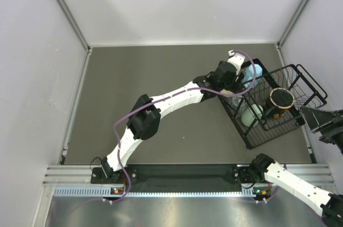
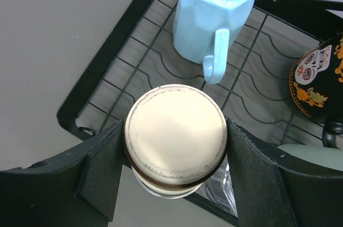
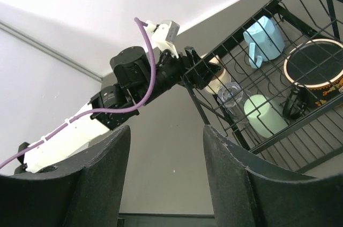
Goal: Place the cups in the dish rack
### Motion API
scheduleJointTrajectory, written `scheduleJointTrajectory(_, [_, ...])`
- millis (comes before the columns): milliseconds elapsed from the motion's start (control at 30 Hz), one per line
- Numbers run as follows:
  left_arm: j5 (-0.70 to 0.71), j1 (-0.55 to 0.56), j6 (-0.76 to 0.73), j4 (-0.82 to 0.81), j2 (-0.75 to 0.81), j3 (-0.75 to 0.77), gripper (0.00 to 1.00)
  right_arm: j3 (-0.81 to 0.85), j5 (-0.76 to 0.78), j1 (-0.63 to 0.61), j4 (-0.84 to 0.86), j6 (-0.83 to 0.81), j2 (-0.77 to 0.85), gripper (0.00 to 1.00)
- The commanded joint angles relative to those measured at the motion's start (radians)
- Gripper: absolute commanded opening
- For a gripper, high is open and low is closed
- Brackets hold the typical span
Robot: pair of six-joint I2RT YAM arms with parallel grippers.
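My left gripper (image 2: 176,154) is shut on an upside-down cup (image 2: 174,135) with a cream base and an amber-brown rim, just above the near edge of the black wire dish rack (image 2: 107,66). Inside the rack, a light blue mug (image 2: 211,13) stands upside down. A dark mug (image 2: 316,80) with skull patterns sits under the raised basket, and a mint green tumbler (image 2: 316,157) and a clear cup (image 2: 222,184) lie nearby. The top view shows the left gripper (image 1: 230,81) at the rack's (image 1: 252,144) left side. My right gripper (image 3: 166,173) is open and empty, off to the rack's right (image 1: 316,117).
The rack stands at the table's far right, close to the right wall (image 1: 321,34). The left arm (image 1: 161,106) stretches diagonally across the grey tabletop (image 1: 150,77). A purple cable (image 1: 120,125) loops along it.
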State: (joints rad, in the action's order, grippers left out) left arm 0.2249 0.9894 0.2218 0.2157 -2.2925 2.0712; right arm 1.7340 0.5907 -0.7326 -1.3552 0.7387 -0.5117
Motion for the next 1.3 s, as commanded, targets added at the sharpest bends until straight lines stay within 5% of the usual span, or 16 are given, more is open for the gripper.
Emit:
scheduleJointTrajectory(0, [0.036, 0.003, -0.079, -0.117, 0.036, -0.002, 0.00, -0.001, -0.025, -0.010, -0.068, 0.011, -0.010, 0.56])
scheduleJointTrajectory(500, [-0.016, -0.005, -0.269, -0.456, -0.018, -0.097, 0.00, -0.037, -0.088, -0.008, -0.055, 0.033, -0.041, 0.56])
scheduleJointTrajectory(1267, [-0.251, -0.103, -0.260, -0.595, -0.099, -0.134, 0.00, -0.126, -0.101, -0.008, 0.008, 0.060, -0.071, 0.56])
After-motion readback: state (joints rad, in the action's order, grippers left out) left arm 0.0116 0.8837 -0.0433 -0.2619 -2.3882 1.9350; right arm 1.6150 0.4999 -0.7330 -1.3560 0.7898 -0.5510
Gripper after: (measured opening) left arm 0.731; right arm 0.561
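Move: The left hand holds the upside-down cream-bottomed cup; the open spot for it, along the dish rack's left rim, is about 7 cm ahead, 1 cm right and 8 cm below. The blue mug stands 6 cm ahead and 9 cm right, the clear glass about 4 cm back and 1 cm right, the green cup 10 cm back and 8 cm right, all some 8 cm lower. From the empty right hand the spot is roughly 36 cm ahead, 8 cm left and 33 cm down. Forward and slightly up at first, drifting right, the left hand then sinks about 4 cm while going on forward and easing back left, some 6 cm forward in all, away from the clear glass to beside the blue mug. Its fingertips tip up some 15 degrees, turn slightly clockwise and keep the cup pinched. The part-open right hand moves left and down, somewhat forward, towards the rack, tipping down slightly. ##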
